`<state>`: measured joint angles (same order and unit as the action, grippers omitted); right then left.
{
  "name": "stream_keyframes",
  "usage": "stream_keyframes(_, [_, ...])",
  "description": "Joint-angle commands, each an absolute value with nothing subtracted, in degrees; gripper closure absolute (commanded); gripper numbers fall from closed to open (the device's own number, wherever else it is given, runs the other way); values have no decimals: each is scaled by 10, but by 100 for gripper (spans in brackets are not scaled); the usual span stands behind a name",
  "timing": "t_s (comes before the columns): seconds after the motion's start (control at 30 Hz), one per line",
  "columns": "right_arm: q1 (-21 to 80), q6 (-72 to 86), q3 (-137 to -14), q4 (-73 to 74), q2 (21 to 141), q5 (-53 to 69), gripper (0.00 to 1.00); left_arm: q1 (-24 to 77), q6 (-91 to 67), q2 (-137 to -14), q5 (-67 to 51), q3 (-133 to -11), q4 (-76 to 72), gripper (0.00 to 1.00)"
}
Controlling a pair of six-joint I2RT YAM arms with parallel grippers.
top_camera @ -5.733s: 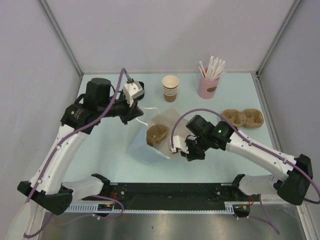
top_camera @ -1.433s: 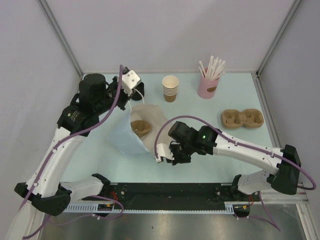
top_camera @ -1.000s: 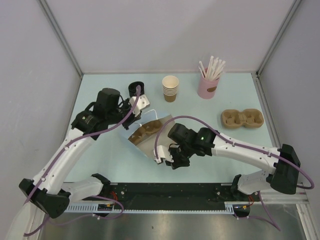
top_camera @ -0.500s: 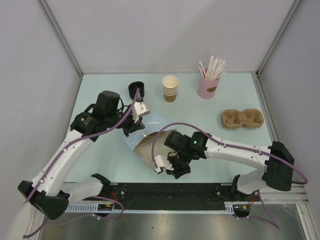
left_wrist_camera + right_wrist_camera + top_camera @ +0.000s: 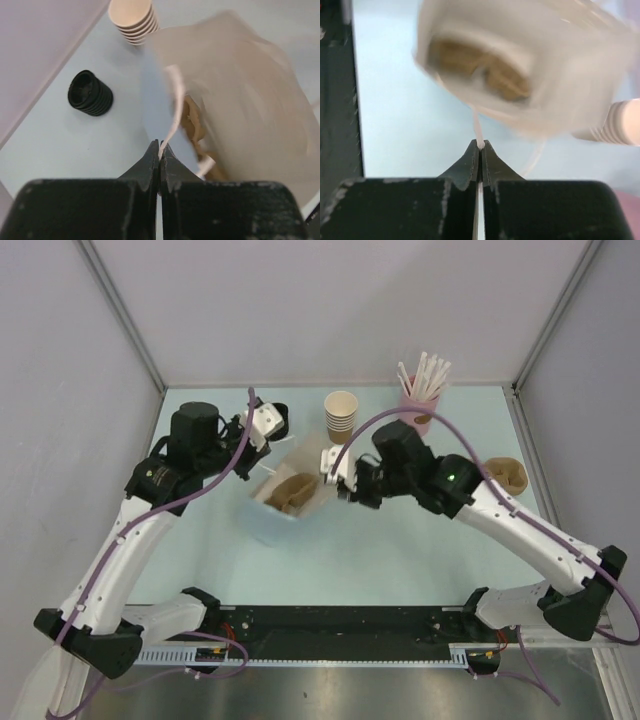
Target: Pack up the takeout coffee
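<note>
A white paper bag [image 5: 276,524] hangs upright between my two grippers, blurred by motion. A brown pulp cup carrier [image 5: 290,492] sits inside it. My left gripper [image 5: 271,452] is shut on a thin white bag handle [image 5: 175,100] at the bag's left rim. In the left wrist view its jaws [image 5: 160,145] pinch that strip, with the bag [image 5: 240,100] and carrier [image 5: 192,120] beyond. My right gripper [image 5: 342,486] is shut on the opposite handle [image 5: 476,125]. In the right wrist view its jaws [image 5: 480,145] pinch it, below the bag [image 5: 560,50]. The takeout coffee is out of view.
A black ribbed stack [image 5: 278,415] stands behind the left gripper, also in the left wrist view [image 5: 90,93]. A stack of lidless brown cups [image 5: 340,415] and a pink cup of white sticks [image 5: 418,405] stand at the back. A second brown carrier [image 5: 508,475] lies right, partly behind my right arm.
My right gripper has swung from the front centre up and back to the bag's right side, pulling its handle. The bag went from tilted to upright. The left gripper shifted slightly back.
</note>
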<state>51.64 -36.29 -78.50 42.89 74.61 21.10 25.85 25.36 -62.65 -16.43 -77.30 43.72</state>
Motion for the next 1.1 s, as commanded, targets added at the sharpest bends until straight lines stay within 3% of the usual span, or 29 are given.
stream_keyframes(0.0, [527,-333,-819,395,737,140,100,253,218,-627,-107,-764,392,100])
stream_keyframes(0.07, [508,-307,-864,366,736,100,100,253,212,-629,-80,-760,385,100])
stream_keyframes(0.23, [479,-282,-965,394,779,147,100,253,196,-639,-61,-768,373,100])
stream_keyframes(0.33, [534,-281,-952,375,788,1,100,253,197,-643,-74,-765,382,100])
stream_keyframes(0.4, [481,-234,-964,332,784,25,100,253,195,-638,-80,-764,380,100])
stream_keyframes(0.43, [464,-212,-988,338,789,99,100,253,196,-635,-83,-758,377,100])
stream_keyframes(0.5, [487,-243,-1001,372,808,116,100,253,198,-624,-93,-750,367,100])
stream_keyframes(0.57, [518,-240,-983,330,800,-26,100,253,198,-625,-97,-749,366,100])
stream_keyframes(0.7, [454,-199,-1026,361,804,126,100,253,198,-627,-95,-744,362,100])
stream_keyframes(0.8, [539,-288,-1023,415,844,-40,100,253,196,-629,-91,-740,359,100])
stream_keyframes(0.9, [562,-281,-994,341,815,-98,100,253,197,-630,-91,-743,360,100])
stream_keyframes(1.0, [496,-196,-1126,362,812,15,100,253,199,-627,-89,-745,360,100])
stream_keyframes(1.07, [476,-192,-1162,371,820,21,100,253,197,-622,-89,-745,359,100])
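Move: Both closed grippers still hold the paper bag's handles, with the cup carrier inside it. The bag's middle lies about 4 cm right of the left hand, 7 cm back and 15 cm below; from the right hand, 10 cm left, 1 cm ahead and 12 cm down. The paper cups stand some 26 cm straight ahead of the right hand and 20 cm lower. The black lids are 18 cm ahead, 3 cm left and 25 cm below the left hand. Right hand hauls its bag handle up about 13 cm and forward 7, turning clockwise; left eases forward 3 cm. ##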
